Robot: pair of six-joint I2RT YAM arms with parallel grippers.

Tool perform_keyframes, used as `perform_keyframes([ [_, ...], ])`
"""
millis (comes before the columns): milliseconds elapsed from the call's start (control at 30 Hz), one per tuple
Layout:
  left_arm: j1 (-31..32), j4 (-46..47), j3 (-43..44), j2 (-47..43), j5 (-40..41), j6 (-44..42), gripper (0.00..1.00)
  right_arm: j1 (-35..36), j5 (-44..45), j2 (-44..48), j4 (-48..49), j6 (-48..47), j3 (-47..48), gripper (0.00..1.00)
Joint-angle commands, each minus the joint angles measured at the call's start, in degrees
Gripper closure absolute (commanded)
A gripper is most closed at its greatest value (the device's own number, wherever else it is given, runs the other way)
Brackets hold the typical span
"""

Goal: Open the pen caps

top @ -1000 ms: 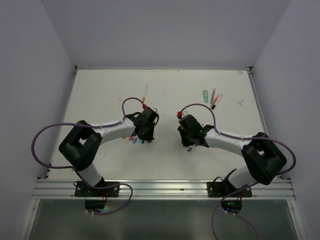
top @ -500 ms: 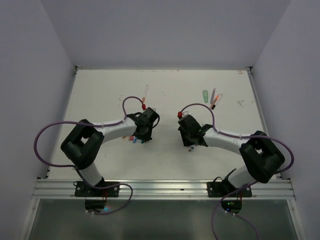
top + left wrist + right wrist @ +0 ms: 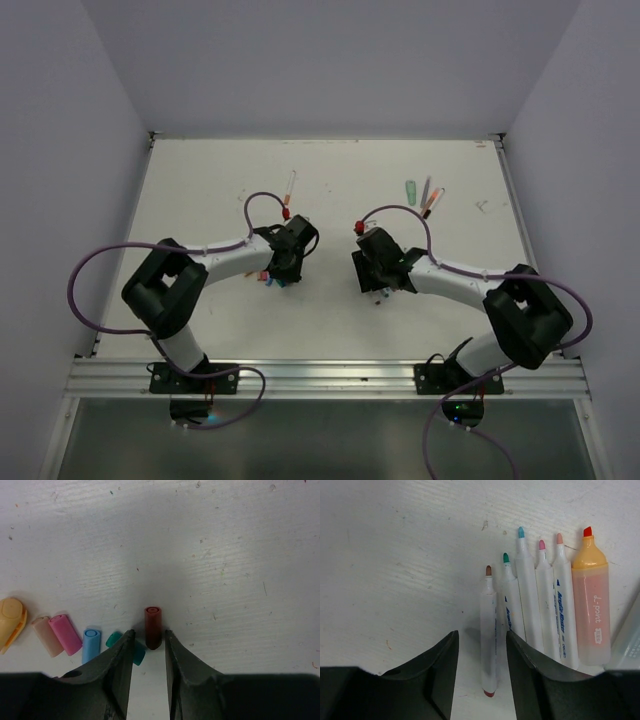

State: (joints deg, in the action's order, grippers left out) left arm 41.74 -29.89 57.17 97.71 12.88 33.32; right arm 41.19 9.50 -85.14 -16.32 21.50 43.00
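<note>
In the left wrist view a dark red pen cap (image 3: 153,625) lies on the table, its near end between the tips of my left gripper (image 3: 149,636). The jaws are open, with a gap on each side of it. Teal (image 3: 114,639), blue (image 3: 90,645), pink (image 3: 65,634), peach (image 3: 45,636) and orange (image 3: 11,617) caps lie in a row to its left. My right gripper (image 3: 482,637) is open around an uncapped brown-tipped pen (image 3: 488,625) lying on the table. Beside it lie several uncapped white pens (image 3: 530,600) and an orange highlighter (image 3: 590,605).
In the top view the left gripper (image 3: 282,273) and right gripper (image 3: 377,287) sit low at mid-table. Farther back lie a capped pen (image 3: 291,186), a pale green highlighter (image 3: 411,189) and two slim pens (image 3: 430,200). Walls close off three sides.
The right gripper has stayed in place. The left arm has barely moved.
</note>
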Motion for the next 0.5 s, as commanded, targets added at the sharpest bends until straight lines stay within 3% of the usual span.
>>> perform_keyframes([
  [0,0.19,-1.66,3.56,-2.61,1.09,-0.45,0.66,-0.06,-0.36,4.01,0.94,0.12,3.05,0.53],
  [167,0.19,-2.98,8.03,-5.69,1.09,-0.8,0.6,-0.14,-0.45,8.23,-0.12,-0.14,4.8,0.42],
  [267,0.1,-2.72,10.85,-6.57,1.79,-1.68,0.52,-0.14,1.04,11.22,-0.12,-0.4,5.77,0.35],
  [400,-1.39,-1.49,13.49,-5.96,2.85,-3.78,0.27,-0.32,4.47,13.94,-0.56,-0.05,6.74,0.24],
  [467,-3.84,-0.44,15.33,-4.9,2.5,-4.49,0.22,-0.32,6.49,14.83,-0.56,0.47,6.74,0.17],
])
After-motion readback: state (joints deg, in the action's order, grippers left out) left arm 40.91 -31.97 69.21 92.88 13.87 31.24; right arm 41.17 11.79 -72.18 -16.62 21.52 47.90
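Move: The last capped pen, with an orange-red cap, lies about 33 cm ahead of the left hand and 1 cm to its left; from the right hand it is some 35 cm ahead and 23 cm left. The brown cap lies right between the left fingertips, the teal cap some 3 cm left and 2 cm back. The uncapped brown pen lies right under the right hand, the teal pen 2 cm right and 1 ahead, the orange highlighter 7 right and 1 ahead. Straight up first, then also forward, both hands rise quickly by about 10 cm off what they have already set down, the left from the brown cap and the right from the brown pen. The left gains some 5 cm forward and drifts right, the right hand 3 cm forward, both towards the capped pen. Both pairs of fingers, already parted, spread wide as they tip outward a little over 10 degrees. ##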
